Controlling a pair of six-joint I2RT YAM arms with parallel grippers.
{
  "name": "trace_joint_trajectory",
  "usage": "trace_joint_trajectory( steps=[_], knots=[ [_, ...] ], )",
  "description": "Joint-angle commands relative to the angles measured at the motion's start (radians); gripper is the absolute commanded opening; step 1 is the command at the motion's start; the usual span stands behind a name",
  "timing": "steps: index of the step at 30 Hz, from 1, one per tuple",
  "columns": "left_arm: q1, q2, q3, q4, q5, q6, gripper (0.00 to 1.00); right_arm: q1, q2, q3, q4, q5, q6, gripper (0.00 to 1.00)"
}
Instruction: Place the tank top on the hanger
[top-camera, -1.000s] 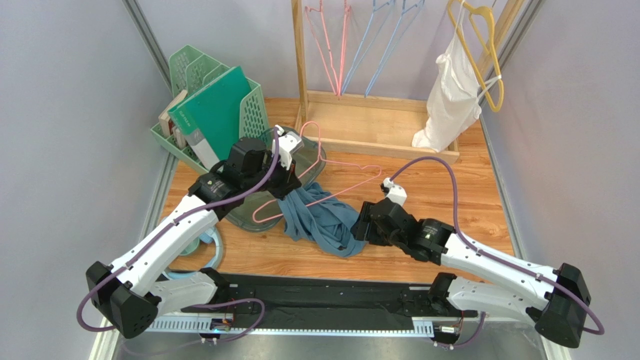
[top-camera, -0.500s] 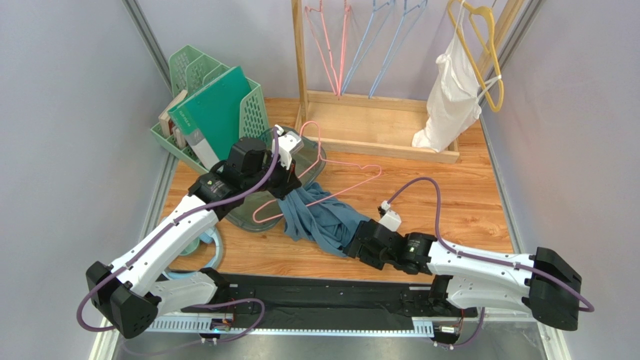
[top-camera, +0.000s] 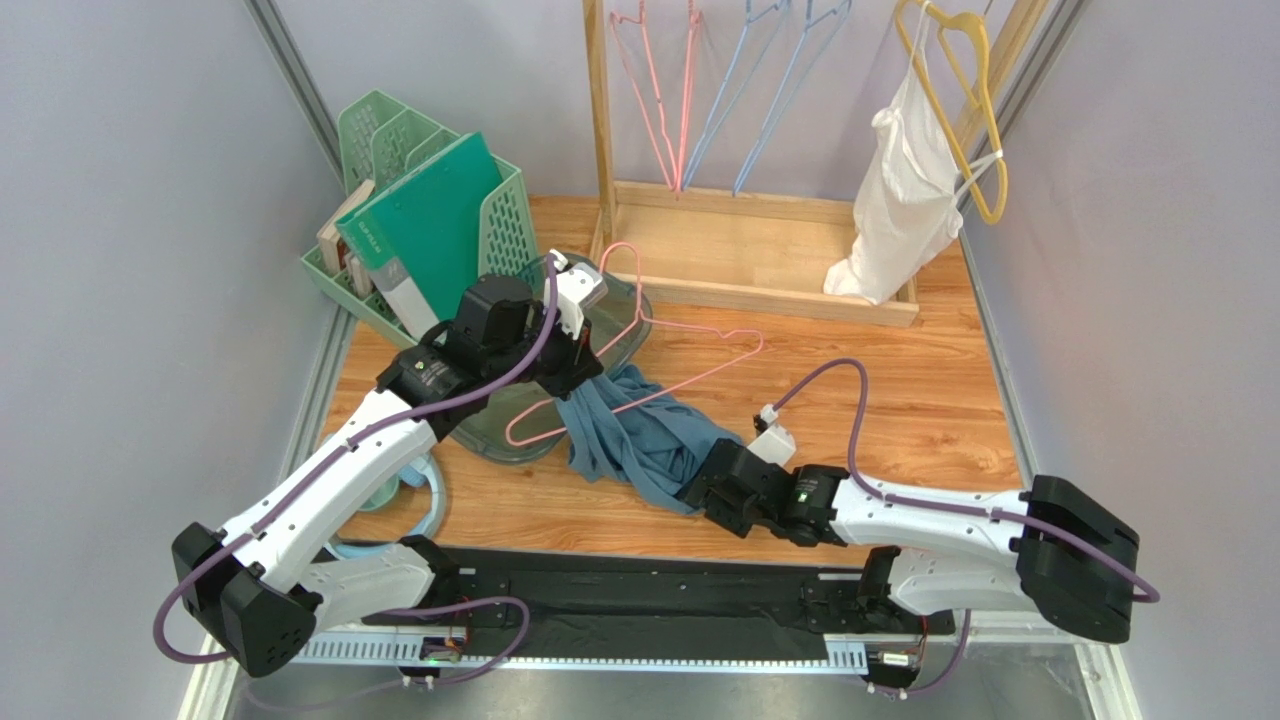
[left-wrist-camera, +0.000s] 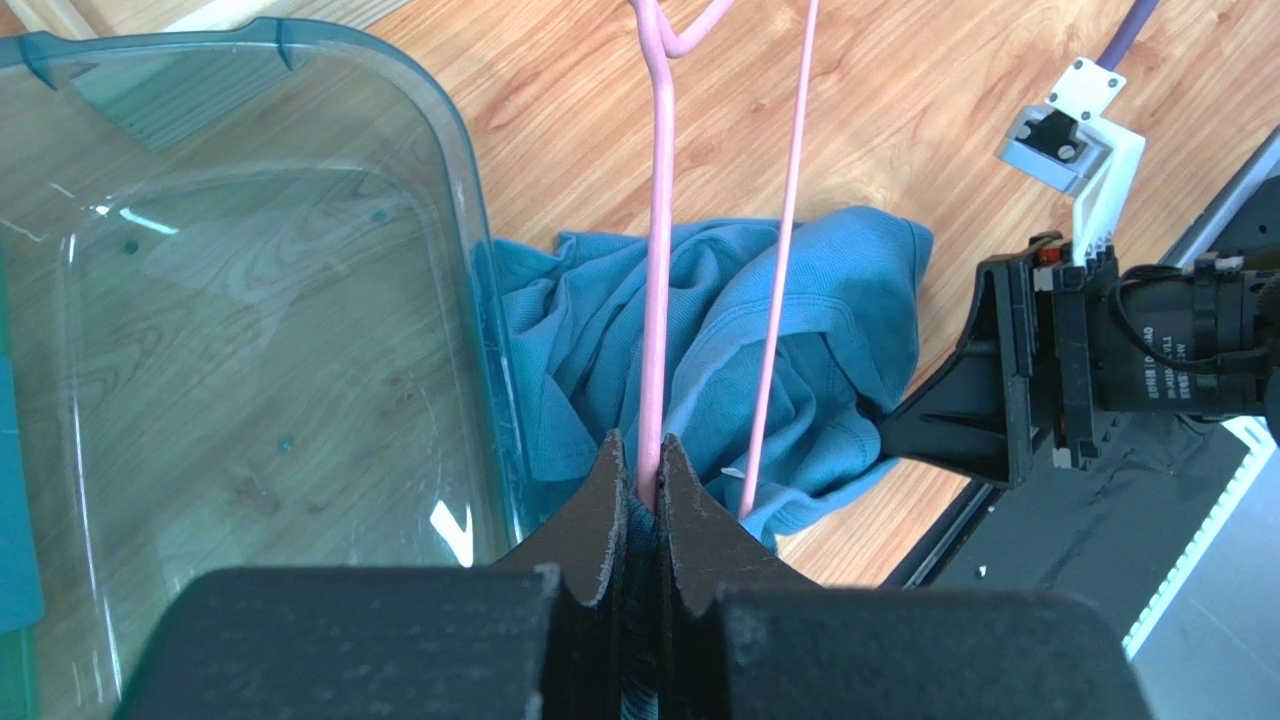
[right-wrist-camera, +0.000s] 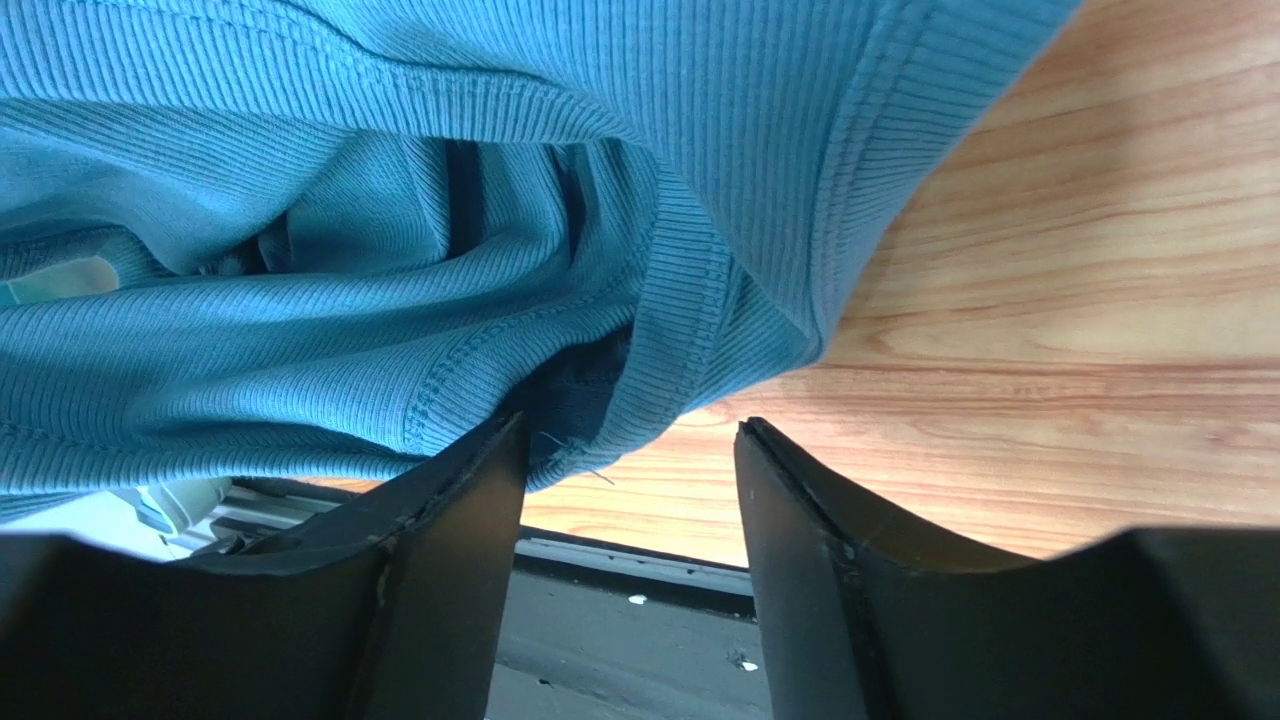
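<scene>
The blue-teal tank top (top-camera: 643, 438) lies crumpled on the wooden table, under the pink wire hanger (top-camera: 706, 360). My left gripper (top-camera: 579, 393) is shut on the hanger's wire (left-wrist-camera: 657, 300), with some blue fabric between the jaws too. The tank top (left-wrist-camera: 721, 360) hangs below the wire. My right gripper (top-camera: 703, 492) is open at the tank top's near-right edge. In the right wrist view its jaws stand apart (right-wrist-camera: 631, 450) with the tank top's hem (right-wrist-camera: 661, 330) right at their tips, touching the left finger.
A clear blue-tinted bin (left-wrist-camera: 226, 300) sits under the left arm. A green file rack (top-camera: 428, 225) stands at back left. A wooden rack (top-camera: 751, 225) holds pink and light-blue hangers, a yellow hanger and a white garment (top-camera: 902, 195). A black mat (top-camera: 646, 600) edges the table's front.
My right arm has swung left and toward the near edge, bringing its open gripper low against the tank top's near-right hem. The left arm, hanger and tank top have not moved.
</scene>
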Motion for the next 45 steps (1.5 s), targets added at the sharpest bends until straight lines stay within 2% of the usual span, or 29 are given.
trace_joint_trajectory(
  steps=[1,9,12,14,15,16,17,22,28,31,35,45],
  knots=[
    [-0.002,-0.016,0.003,0.04,0.005,-0.009,0.0,0.005,0.013,-0.004,0.071,0.017,0.051,0.56],
    [-0.002,-0.016,0.003,0.043,0.005,-0.004,0.0,0.005,0.053,-0.009,0.103,0.024,0.044,0.49],
    [-0.002,-0.018,0.003,0.042,0.007,-0.003,0.0,0.002,0.076,-0.009,0.124,0.013,0.038,0.42],
    [-0.002,-0.022,0.004,0.04,0.007,0.001,0.0,0.002,0.086,-0.006,0.129,0.005,0.033,0.3],
    [-0.002,-0.024,0.001,0.042,0.004,0.001,0.0,0.002,0.086,-0.006,0.129,0.005,0.027,0.21],
    [-0.002,-0.028,0.003,0.042,0.002,0.004,0.0,-0.001,0.079,-0.009,0.126,0.007,0.027,0.07],
    [-0.002,-0.031,0.003,0.04,-0.001,0.008,0.0,-0.007,0.071,-0.012,0.117,0.008,0.024,0.01],
    [-0.002,-0.054,0.0,0.04,-0.013,0.02,0.0,-0.055,-0.057,-0.03,0.075,0.031,-0.051,0.0],
    [-0.002,-0.084,-0.006,0.039,-0.024,0.037,0.0,-0.128,-0.238,0.023,-0.095,0.131,-0.168,0.0],
    [-0.002,-0.105,-0.009,0.045,-0.007,0.05,0.0,-0.223,-0.278,0.02,-0.115,0.097,-0.255,0.0],
    [-0.002,-0.133,-0.025,0.068,0.028,0.059,0.0,-0.381,-0.283,0.038,-0.112,0.022,-0.393,0.0],
    [-0.002,-0.154,-0.032,0.085,0.094,0.074,0.0,-0.544,-0.227,0.184,-0.116,0.042,-0.602,0.0]
  ],
)
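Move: The tank top's near right edge lies right at the open right fingers, about 1 cm to their left and 1 cm below. The rest of the cloth is bunched some 6 cm farther out and 6 cm to the left. The pink hanger hangs roughly 18 cm above the right hand, 13 cm ahead and 6 cm to its left. From the left hand, that edge lies about 12 cm back, 12 cm to the right and 19 cm down. Ease the right gripper about 1 cm left and down and shut its fingers on the tank top's edge, then pull that edge some 11 cm right and 10 cm forward while lifting it roughly 8 cm, fingertips tilting outward about 15 degrees. Keep the left gripper shut on hanger and cloth; late on, raise it about 3 cm and draw it slightly back. ##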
